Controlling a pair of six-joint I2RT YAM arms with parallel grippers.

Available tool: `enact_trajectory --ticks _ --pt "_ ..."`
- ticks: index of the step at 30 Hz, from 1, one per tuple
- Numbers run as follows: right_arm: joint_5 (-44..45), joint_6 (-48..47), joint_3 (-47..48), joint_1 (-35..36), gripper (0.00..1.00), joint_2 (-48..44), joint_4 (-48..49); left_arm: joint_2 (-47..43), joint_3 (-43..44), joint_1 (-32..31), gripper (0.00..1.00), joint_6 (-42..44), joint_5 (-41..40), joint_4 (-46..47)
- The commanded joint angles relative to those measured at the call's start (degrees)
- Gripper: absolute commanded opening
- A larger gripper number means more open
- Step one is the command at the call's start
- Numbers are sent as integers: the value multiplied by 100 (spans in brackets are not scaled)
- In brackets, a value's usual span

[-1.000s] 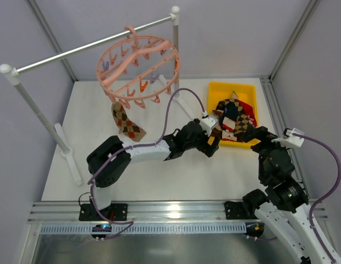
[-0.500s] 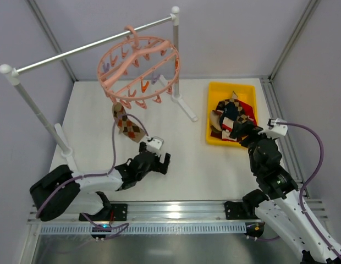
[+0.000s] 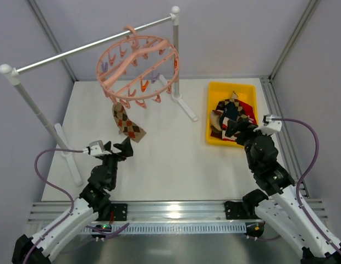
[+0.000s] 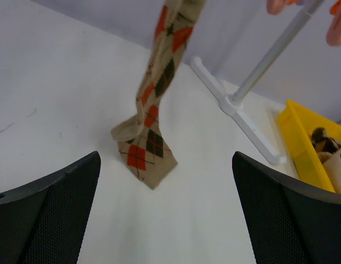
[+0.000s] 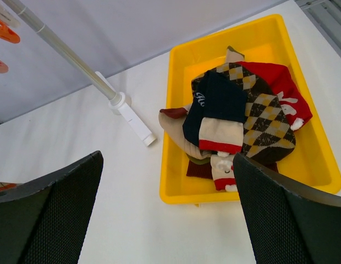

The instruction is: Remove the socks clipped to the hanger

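The salmon-pink round hanger hangs by its hook from the grey rail. One tan argyle sock dangles from a clip on its near side, toe resting on the table. My left gripper is open and empty, well above the table, a short way in front of that sock. Other socks lie heaped in the yellow bin. My right gripper is open and empty, above the bin's near left corner.
The grey rail spans two white posts. The right post has a white foot between the hanger and the bin; the left post stands at the table's left edge. Loose clips dangle overhead.
My left arm has pulled back from the yellow bin and swung to the front left, and now faces the hanging sock. My right gripper has shifted slightly toward the bin. Both grippers stay open.
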Motion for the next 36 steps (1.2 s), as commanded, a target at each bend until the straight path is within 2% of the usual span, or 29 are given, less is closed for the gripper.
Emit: enact_trajectory --ticks 1,3,4,6,8,10,14,19,26,32,33,34,35,36 --pt "-309 142 28 -13 100 121 386 -200 -88 655 100 -49 -71 -157" --pt "-380 151 46 -5 100 165 378 44 -53 1172 100 -162 228 18" --pt "-424 160 63 -13 100 165 378 185 26 1341 99 -189 656 123" --pt "-416 142 63 -5 100 104 360 833 166 1762 100 -224 1098 501" --pt "-381 134 55 -5 100 -1 299 1353 395 1939 100 -207 1424 817" --pt "-355 107 63 -5 100 -89 255 1984 457 2124 100 -172 1617 1537" --pt "-241 46 81 -5 100 -187 114 2822 685 2353 100 -198 2083 2118" --pt "-214 28 107 -5 100 -222 70 3490 739 2406 100 -277 2417 2786" --pt "-275 19 99 4 99 -134 123 4106 1107 2546 100 -233 2541 3014" --pt "-249 -51 99 -5 100 -195 79 4721 1450 2599 99 -286 2164 3183" --pt "-240 -60 99 -5 100 -230 70 4844 1529 2608 98 -269 2163 3218" --pt "-223 -77 99 -5 100 -231 53 4897 1556 2599 92 -260 2181 3235" --pt "-223 -77 99 -5 100 -239 53 4959 1582 2608 73 -268 2216 3279" --pt "-223 -77 107 -13 100 -248 44 5011 1600 2599 60 -286 2251 3332"
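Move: The last argyle sock hangs almost straight ahead of the left hand, its middle about 12 cm farther out, level sideways and some 4 cm lower. The pink hanger holding it is centred roughly 22 cm ahead, 9 cm to the right and 17 cm above; the rack's left foot lies about 25 cm to the left, 1 cm ahead and 16 cm below. From the right hand the sock is around 48 cm to the left, 10 cm ahead and 13 cm lower. The left hand, open and still carrying its swing from the box side, first goes some 5 cm left and dips about 4 cm with the fingers tipping slightly down, then reaches forward to the hanging sock, easing back right about 3 cm and rising a little, for roughly 11 cm of forward reach in all. With one finger on each side of the sock's hanging part below the clip, the fingers begin to close at the very end and are about a third shut, without a clear pinch yet. ##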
